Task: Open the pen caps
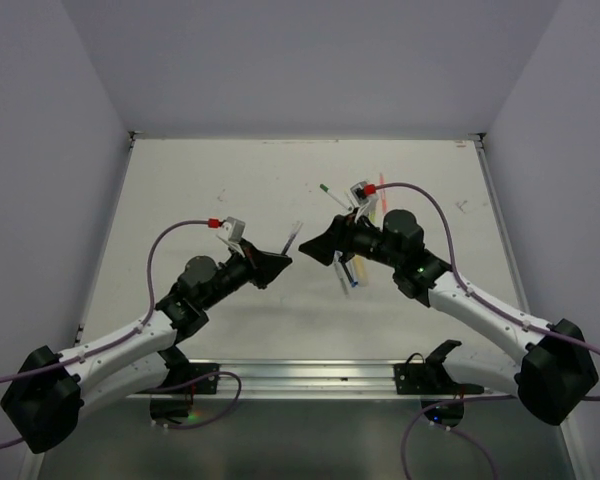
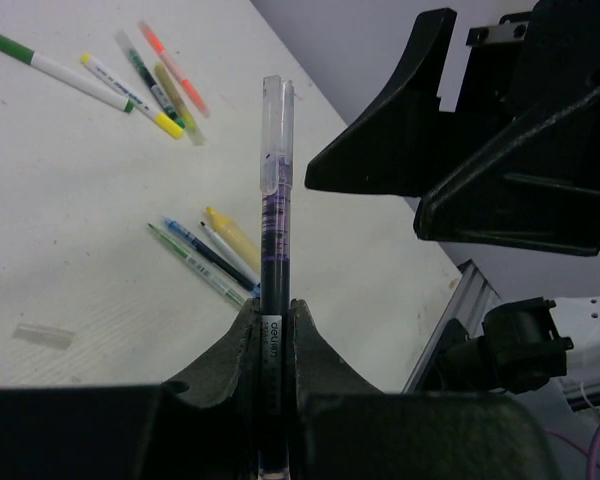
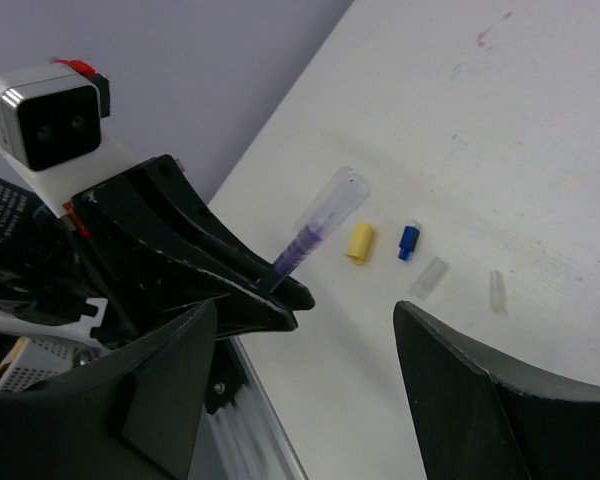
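My left gripper (image 2: pixel 272 305) is shut on a dark purple pen (image 2: pixel 275 235) that stands up from its fingers. A clear pen cap (image 2: pixel 277 130) sits on the pen's far end. In the top view the left gripper (image 1: pixel 280 262) holds the pen (image 1: pixel 294 238) pointing mostly toward the far side, leaning a little right. The right gripper (image 3: pixel 302 310) is open with nothing between its fingers. It faces the capped end (image 3: pixel 332 210) a short way off, not touching it. Loose pen caps lie on the table: yellow (image 3: pixel 359 243), blue (image 3: pixel 409 241) and two clear ones (image 3: pixel 429 278).
Several pens lie in a fan (image 2: pixel 130 90) at the far side and another bunch (image 2: pixel 215 250) lies nearer the held pen. A clear cap (image 2: pixel 42 335) lies alone. The metal rail (image 1: pixel 300 375) runs along the near table edge.
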Controlling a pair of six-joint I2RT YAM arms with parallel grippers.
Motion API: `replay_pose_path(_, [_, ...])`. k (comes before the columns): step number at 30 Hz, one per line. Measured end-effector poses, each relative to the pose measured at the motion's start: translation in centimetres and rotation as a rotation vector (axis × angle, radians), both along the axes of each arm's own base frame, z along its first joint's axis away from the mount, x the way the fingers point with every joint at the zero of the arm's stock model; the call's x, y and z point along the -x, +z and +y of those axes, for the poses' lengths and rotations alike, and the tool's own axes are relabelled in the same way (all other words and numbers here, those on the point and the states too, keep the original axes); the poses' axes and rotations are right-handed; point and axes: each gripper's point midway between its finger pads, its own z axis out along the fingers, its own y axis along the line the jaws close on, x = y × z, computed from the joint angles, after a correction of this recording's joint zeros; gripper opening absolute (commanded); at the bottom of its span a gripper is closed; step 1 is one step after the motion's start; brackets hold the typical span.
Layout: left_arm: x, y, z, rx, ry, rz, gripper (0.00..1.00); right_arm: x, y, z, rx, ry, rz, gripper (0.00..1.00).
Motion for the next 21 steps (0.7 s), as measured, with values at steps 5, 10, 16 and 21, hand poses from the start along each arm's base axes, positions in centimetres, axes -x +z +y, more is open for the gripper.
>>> replay_pose_path(5, [-0.4,1.2,-0.6,0.054,0.006,-0.028,0.00,0.5,1.0,1.9,-0.107,0.001,0.018,0.68])
replay_pose_path(10, [-0.3,2.0,-0.9,0.078,-0.002,-0.055,0.00,0.0,0.8,3.3,-0.152,-0.008,0.045,0.62])
replay_pose_path(16, [-0.1,2.7,-1.1,0.098,-0.007,-0.077,0.00,0.1,0.3,4.7,-0.177,0.009,0.066,0.46])
replay_pose_path(21, [-0.3,2.6,-1.2,0.094,0.000,-0.081,0.00,0.6,0.5,5.6,-0.197,0.032,0.059,0.31])
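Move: The purple pen stands nearly upright in the left fingers, its held barrel about 7 cm to the right hand's left, 1 cm back and 3 cm lower; its clear cap is some 5 cm left, 1 cm ahead and 2 cm above. From the left fingers that cap is about 6 cm up, 2 cm ahead and 2 cm right. Beneath the right hand, the blue-tipped pen lies 8 cm ahead, 9 cm right and 23 cm down, the yellow highlighter 3 cm farther right. The purple pen's barrel, just below its clear cap, is what the right gripper moves left onto, about 5.5 cm, rolling some 10 degrees left side up as its open fingers narrow to about half their gap around the pen. The left hand keeps its pinch and lifts the pen about 2.5 cm, edging 1 cm right towards the right hand. ##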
